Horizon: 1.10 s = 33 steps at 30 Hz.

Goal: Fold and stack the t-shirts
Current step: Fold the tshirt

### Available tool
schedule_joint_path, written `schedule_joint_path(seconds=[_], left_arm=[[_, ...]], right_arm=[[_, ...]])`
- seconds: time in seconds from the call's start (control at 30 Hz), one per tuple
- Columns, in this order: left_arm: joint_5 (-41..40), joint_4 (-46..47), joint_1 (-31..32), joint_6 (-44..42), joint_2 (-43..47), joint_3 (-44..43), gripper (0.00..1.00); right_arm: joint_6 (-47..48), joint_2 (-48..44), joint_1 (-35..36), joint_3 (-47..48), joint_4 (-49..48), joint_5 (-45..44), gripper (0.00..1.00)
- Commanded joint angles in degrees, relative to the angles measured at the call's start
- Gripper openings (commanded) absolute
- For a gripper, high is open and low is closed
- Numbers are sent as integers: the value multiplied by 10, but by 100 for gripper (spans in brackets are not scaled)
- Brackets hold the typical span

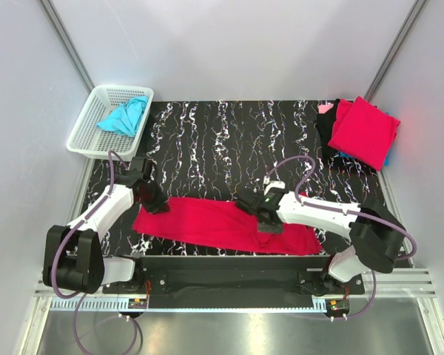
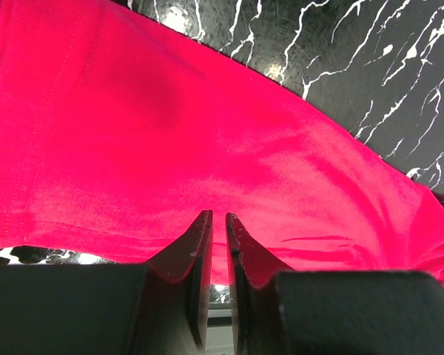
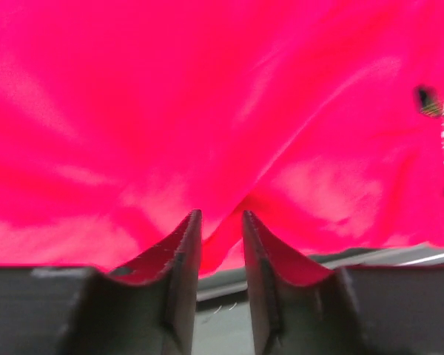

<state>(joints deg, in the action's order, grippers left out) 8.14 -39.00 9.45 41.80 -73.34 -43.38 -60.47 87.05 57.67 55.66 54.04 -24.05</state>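
A crimson t-shirt (image 1: 207, 223), folded into a long strip, lies along the table's near edge. My left gripper (image 1: 159, 205) is at the strip's far left corner. In the left wrist view its jaws (image 2: 218, 214) are down to a thin slit, with the red t-shirt (image 2: 170, 133) lying flat beneath them. My right gripper (image 1: 263, 218) hovers over the strip's right half. Its jaws (image 3: 220, 213) stand apart, and a raised fold of the red cloth (image 3: 170, 96) runs into the gap. A turquoise t-shirt (image 1: 124, 117) lies crumpled in the basket.
The white lattice basket (image 1: 81, 133) stands off the table's far left corner. A folded red shirt (image 1: 364, 132) tops a pile of other cloth at the far right corner. The black marbled tabletop (image 1: 222, 140) lies between them.
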Motion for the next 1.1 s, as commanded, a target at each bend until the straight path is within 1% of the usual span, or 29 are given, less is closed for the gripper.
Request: schedule_joint_path(seconds=[0.0,0.07,0.13,0.27,0.43,0.63,0.73,0.93,1.07], left_arm=[[15,13,4,-10,15,-8,17],[15,14,4,-10,14,-7,17],[15,15,4,-9,12,-7,17],[15,15,7,-8,7,-12,17],[14,16,7,-7,7,-12,17],[13,15,10,-6,0,-16,17],[12,15,12,-4,-5,-19,17],[9,16,15,-2,-9,-20,17],[8,18,18,0,-12,-17,17]], right_arm=[[16,-43,-51,-28,-23,-21,30],[34,-57,-73,-35,-29,-16,22],[46,-59,-84,-42,-37,-4,19],[54,-50,-89,-45,-45,29,16],[34,-73,-88,-73,-53,61,14],[3,-114,-88,-116,-50,94,9],[-4,-130,-88,-130,-50,113,9],[-7,-144,-82,-160,-59,173,7],[-20,-148,-75,-186,-53,189,7]])
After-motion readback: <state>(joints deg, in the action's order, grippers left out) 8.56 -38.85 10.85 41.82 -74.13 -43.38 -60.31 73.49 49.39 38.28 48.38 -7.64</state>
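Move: My right hand is over the right half of the red t-shirt, and the near edge it heads for lies about 7 cm back, 4 cm to the right and some 4 cm below. A loose fold hangs about 4 cm back and 2 cm to its left; the shirt's right end is some 14 cm to the right and 5 cm back. From my left hand, that near edge is roughly 38 cm right, 14 cm back and 5 cm below. I close my right fingers from part open to nearly shut while swinging about 3 cm to the right and slightly forward. Then I draw the hand back roughly 7 cm towards the t-shirt's near edge, sinking about 3 cm and tilting the fingers some 15 degrees nearer to straight down. Whether the tips touch cloth can't be made out. ##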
